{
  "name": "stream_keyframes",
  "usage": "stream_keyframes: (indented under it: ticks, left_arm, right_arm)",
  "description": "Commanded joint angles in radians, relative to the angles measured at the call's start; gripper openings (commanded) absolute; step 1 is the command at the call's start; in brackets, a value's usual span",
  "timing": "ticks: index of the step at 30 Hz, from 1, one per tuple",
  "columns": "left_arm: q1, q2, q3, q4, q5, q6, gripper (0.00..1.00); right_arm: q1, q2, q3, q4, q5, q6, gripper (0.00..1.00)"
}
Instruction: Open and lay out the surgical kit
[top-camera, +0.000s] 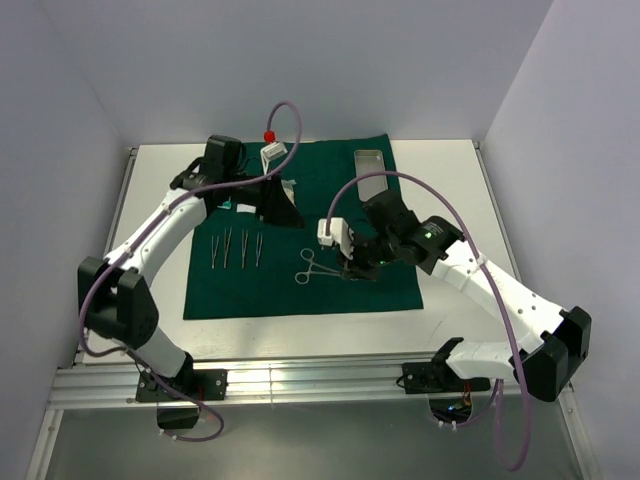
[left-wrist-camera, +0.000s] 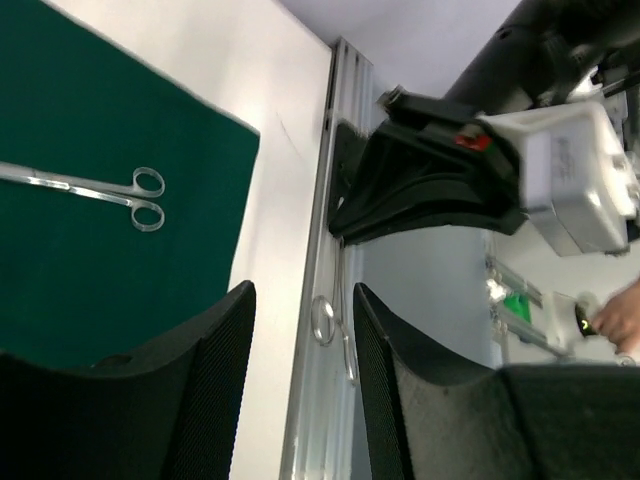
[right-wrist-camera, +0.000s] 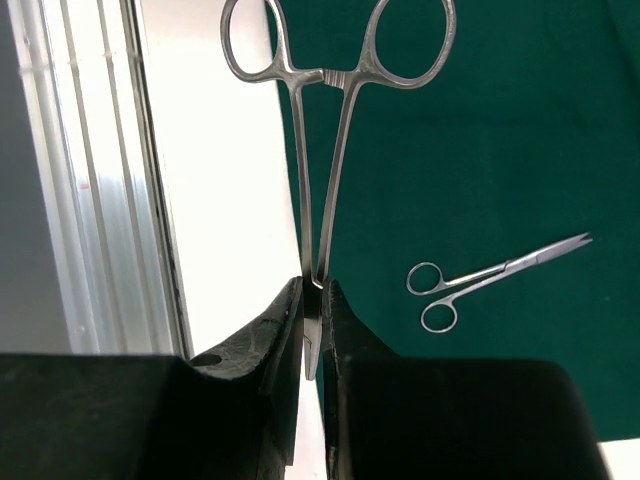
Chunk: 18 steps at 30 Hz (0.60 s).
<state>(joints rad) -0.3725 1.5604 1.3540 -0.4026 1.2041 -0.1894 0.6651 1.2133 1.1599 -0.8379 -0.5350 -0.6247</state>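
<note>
The dark green cloth (top-camera: 330, 290) lies spread flat on the table. At its far right corner stands the small steel tray (top-camera: 371, 170). Pale packets (top-camera: 245, 207) lie near the far left corner. Four slim steel instruments (top-camera: 243, 248) lie side by side at the left. My right gripper (top-camera: 352, 268) (right-wrist-camera: 314, 285) is shut on the tip end of a ring-handled clamp (right-wrist-camera: 335, 150) (top-camera: 312, 266) over the cloth's middle. Scissors (right-wrist-camera: 490, 280) (left-wrist-camera: 130, 195) rest on the cloth. My left gripper (top-camera: 283, 212) (left-wrist-camera: 303, 290) hangs open and empty above the cloth's far left part.
A white connector with a red cap (top-camera: 272, 148) sits on the left arm's cable by the cloth's far edge. An aluminium rail (top-camera: 300, 380) runs along the table's near edge. Grey walls close in on the left, the right and the back.
</note>
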Motion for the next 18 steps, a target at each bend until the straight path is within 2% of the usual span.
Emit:
stream_keyframes:
  ticks: [1,2,3,4,5,6,11,18]
  left_arm:
    - [0.0,0.081,0.147,-0.454,0.055,0.37,0.49]
    - [-0.003,0.123,0.175,-0.523,0.055,0.49,0.49]
    - [-0.005,0.145,0.23,-0.682,0.061,0.564,0.49]
    - [-0.006,0.168,0.255,-0.761,0.063,0.629,0.49]
    - [-0.011,0.208,0.281,-0.838,0.063,0.757,0.49]
    - [-0.009,0.226,0.318,-0.955,0.061,0.807,0.49]
    - [-0.031,0.233,0.309,-0.967,0.025,0.841,0.51]
    - [-0.06,0.219,0.292,-0.967,0.041,0.84,0.53]
  right_arm:
    - [0.048,-0.031,0.037,-0.024,0.082,-0.061,0.0]
    - [0.057,-0.029,0.043,-0.029,0.092,-0.063,0.0]
    - [0.07,-0.028,0.046,-0.03,0.098,-0.064,0.0]
    - [0.074,-0.026,0.046,-0.03,0.101,-0.066,0.0]
    - [0.077,-0.023,0.049,-0.032,0.107,-0.067,0.0]
    - [0.083,-0.021,0.05,-0.033,0.112,-0.07,0.0]
    - [0.108,-0.011,0.049,-0.036,0.136,-0.086,0.0]
    - [0.146,-0.006,0.034,-0.038,0.187,-0.109,0.0]
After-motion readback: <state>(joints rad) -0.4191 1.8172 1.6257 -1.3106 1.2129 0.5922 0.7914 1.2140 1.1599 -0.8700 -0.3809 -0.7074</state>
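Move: My right hand holds the hemostat near its tip, its two finger rings sticking out about 10 cm to that hand's left, level fore and aft and some 2 cm higher. From my left hand those rings lie about 7 cm back, 2 cm right and 6 cm below. On the drape, 28 cm below my left hand, the scissors lie 8 cm ahead and 14 cm right, the nearest tweezers 10 cm ahead and 12 cm left. I drop my left hand, half open and empty, then carry it back over towards the hemostat's rings: about 5.5 cm down and 4.5 cm back, turning some 15 degrees clockwise. My right hand keeps its pinch on the hemostat, easing about a centimetre back and down as its wrist turns roughly 10 degrees. ##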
